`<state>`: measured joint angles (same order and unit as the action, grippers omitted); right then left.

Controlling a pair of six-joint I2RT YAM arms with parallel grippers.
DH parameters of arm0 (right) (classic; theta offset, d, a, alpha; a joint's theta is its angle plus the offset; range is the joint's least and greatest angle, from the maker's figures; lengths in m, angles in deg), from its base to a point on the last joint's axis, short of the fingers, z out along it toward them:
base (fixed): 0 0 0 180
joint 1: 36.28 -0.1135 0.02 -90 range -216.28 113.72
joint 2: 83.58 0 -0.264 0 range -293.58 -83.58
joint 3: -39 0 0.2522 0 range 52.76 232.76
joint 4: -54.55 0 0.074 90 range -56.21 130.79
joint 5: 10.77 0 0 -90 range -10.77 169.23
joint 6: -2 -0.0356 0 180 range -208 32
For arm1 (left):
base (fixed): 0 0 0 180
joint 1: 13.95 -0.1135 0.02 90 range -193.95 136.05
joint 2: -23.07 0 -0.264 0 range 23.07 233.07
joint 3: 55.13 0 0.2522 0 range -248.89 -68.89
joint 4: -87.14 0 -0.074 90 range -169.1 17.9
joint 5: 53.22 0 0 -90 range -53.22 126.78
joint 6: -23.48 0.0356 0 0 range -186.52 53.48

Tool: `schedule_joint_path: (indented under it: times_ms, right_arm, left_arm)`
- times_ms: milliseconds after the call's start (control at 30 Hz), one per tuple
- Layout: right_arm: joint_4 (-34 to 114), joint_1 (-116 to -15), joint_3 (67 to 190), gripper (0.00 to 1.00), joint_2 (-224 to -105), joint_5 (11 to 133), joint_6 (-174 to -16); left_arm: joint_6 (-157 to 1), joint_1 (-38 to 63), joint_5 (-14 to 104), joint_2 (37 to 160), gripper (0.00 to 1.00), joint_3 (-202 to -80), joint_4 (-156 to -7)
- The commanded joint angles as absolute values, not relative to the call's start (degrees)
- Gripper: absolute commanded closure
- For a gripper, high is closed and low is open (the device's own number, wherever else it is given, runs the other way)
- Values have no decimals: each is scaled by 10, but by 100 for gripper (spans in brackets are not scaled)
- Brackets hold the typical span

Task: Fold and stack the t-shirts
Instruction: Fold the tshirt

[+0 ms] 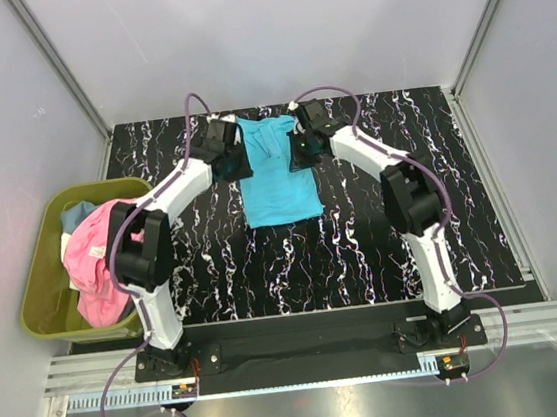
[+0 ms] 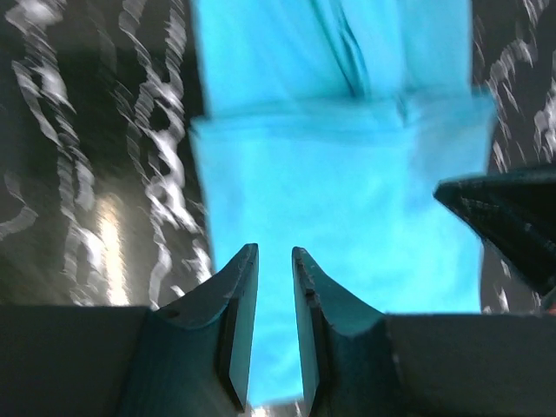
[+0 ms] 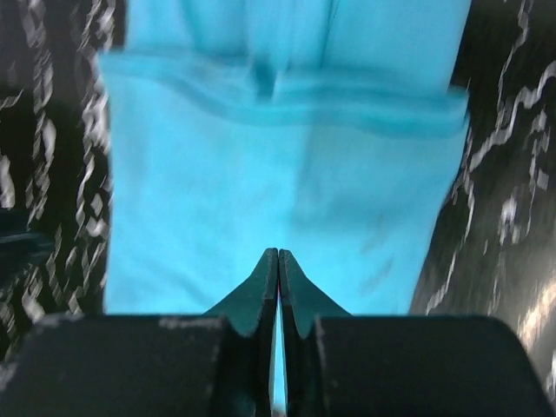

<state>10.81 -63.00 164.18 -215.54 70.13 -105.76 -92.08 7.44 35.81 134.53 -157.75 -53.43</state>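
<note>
A bright turquoise t-shirt [image 1: 277,178] lies partly folded on the black marbled table, collar end toward the back. A folded layer crosses it in both wrist views [image 2: 347,174] [image 3: 278,165]. My left gripper [image 1: 237,160] hovers at the shirt's left edge. In its wrist view the left gripper [image 2: 274,252] stands slightly open, with only the cloth below showing through the gap. My right gripper [image 1: 299,152] is over the shirt's upper right part. In its wrist view the right gripper [image 3: 278,252] has its tips together and I see no cloth pinched between them.
An olive-green bin [image 1: 39,296] stands off the table's left edge, with a pink shirt [image 1: 92,265] draped over its rim and a grey-blue one [image 1: 77,213] behind it. The black marbled table [image 1: 384,247] ends at white walls; my right gripper's finger [image 2: 508,217] shows in the left wrist view.
</note>
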Motion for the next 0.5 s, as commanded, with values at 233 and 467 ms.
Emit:
schedule_joint_path:
  times_ms: [233,467]
  right_arm:
    - [139,-612,1415,91,-1954,559,-1052]
    - [178,-573,1379,91,-2021,493,-1046]
  left_arm:
    - [-981,112,483,1223,71,-1341,-648]
    - [-995,114,475,1258,73,-1277,-681]
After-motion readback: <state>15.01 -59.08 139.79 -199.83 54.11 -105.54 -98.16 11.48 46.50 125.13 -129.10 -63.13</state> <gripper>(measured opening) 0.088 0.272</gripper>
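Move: The near-left corner of the t-shirt's lower edge lies about 12 cm back from my left hand, 1 cm to its right and 9 cm below. The near-right corner is roughly level with that corner and some 17 cm to its right. From my right hand, this right corner is about 12 cm back, 5 cm right and 5 cm below. The fold ridge across the shirt is about 5 cm ahead, 8 cm right and 9 cm below my left hand. I sweep my left hand back about 13 cm along the t-shirt's left side, sinking more and more, some 8 cm in all, to its near-left corner, tipping the slightly open fingers more steeply down. My right hand draws back 9 cm or so and a little right, rising over the cloth and then sinking again towards the near-right corner, its fingers still almost shut. ##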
